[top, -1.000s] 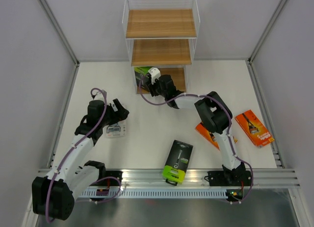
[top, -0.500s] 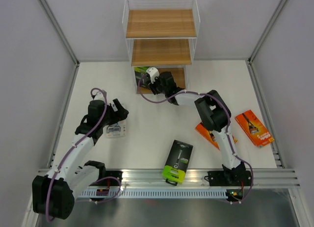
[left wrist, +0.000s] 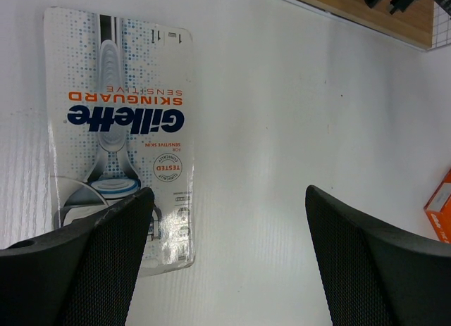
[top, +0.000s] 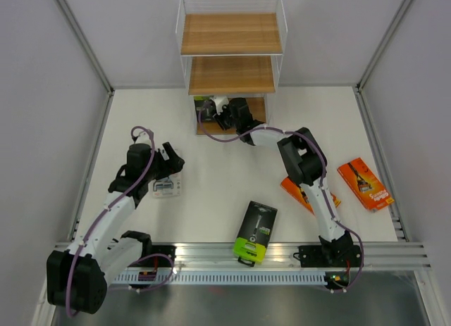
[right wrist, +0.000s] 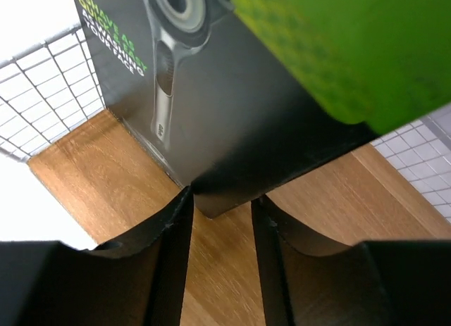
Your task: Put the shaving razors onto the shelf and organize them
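Observation:
The shelf [top: 231,34] stands at the back of the table. My right gripper [top: 224,109] reaches into its bottom tier, part open at the lower corner of a black and lime-green razor pack [top: 204,99]. In the right wrist view that pack [right wrist: 232,93] tilts over the wooden board [right wrist: 91,185], with its corner between my fingertips [right wrist: 222,196] and the wire wall behind. My left gripper [top: 169,167] hangs open over the table. The clear-and-blue blister pack [left wrist: 120,129] lies flat beside its left finger [left wrist: 106,255], not between the jaws [left wrist: 229,199].
A second black and green pack [top: 256,231] lies near the front rail. One orange pack [top: 365,184] lies at the right. Another orange pack [top: 299,192] sits partly under my right arm. Grey walls close in both sides.
My right gripper has pushed further into the bottom tier with the black and green pack, and its jaws have narrowed. The left arm has stayed still.

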{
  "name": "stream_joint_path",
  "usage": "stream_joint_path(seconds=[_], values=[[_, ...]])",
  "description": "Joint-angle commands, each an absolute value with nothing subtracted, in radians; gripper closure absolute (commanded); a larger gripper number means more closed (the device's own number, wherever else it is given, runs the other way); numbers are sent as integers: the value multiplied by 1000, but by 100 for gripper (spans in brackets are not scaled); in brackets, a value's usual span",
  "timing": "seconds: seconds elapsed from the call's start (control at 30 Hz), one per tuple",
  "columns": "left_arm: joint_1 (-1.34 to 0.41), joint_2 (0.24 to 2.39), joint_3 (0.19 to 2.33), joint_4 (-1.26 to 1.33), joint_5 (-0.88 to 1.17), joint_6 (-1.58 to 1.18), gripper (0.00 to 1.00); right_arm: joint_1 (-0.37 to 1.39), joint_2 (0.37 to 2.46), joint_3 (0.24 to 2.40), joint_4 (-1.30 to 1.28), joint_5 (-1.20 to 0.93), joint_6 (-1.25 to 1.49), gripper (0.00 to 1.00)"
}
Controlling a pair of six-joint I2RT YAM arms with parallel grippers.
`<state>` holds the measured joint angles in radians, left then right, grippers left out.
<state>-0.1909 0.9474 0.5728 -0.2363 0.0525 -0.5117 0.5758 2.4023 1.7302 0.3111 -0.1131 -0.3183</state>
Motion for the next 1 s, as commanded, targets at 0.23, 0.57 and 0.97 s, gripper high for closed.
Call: stream_joint_path(seconds=[0.23, 0.57, 0.97], values=[[-187, 957, 584, -209, 32, -477, 7, 589, 2448, 1825, 268, -114, -311, 47], [-187, 942, 581, -206, 34, -472, 7, 588, 2350, 1663, 308, -63, -270, 27], [-187, 911, 583, -202, 81, -469, 7, 578, 2162, 1424, 417, -106, -89, 22]])
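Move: The green-and-black razor box stands on the lowest shelf. Its middle is about 4 cm ahead of the right hand, 4 cm to its left and some 5 cm higher, with the fingertips at its near lower right corner. The shelf's left mesh side is roughly 8 cm left and 3 cm ahead, and the middle of the shelf's front edge about 4 cm back, 6 cm right and 4 cm below. From the left hand, the box is about 30 cm ahead, 8 cm right, near its height. The right hand first stays almost in place at the near lower right corner of the green-and-black box, sinking about 1 cm as its half-open fingers begin to spread away from the corner. It then sinks a little more and draws back about 5 cm and some 3 cm to the right, away from the box towards the shelf's front edge, still opening to wide and tipping about 10 degrees farther down while turning slightly clockwise. ##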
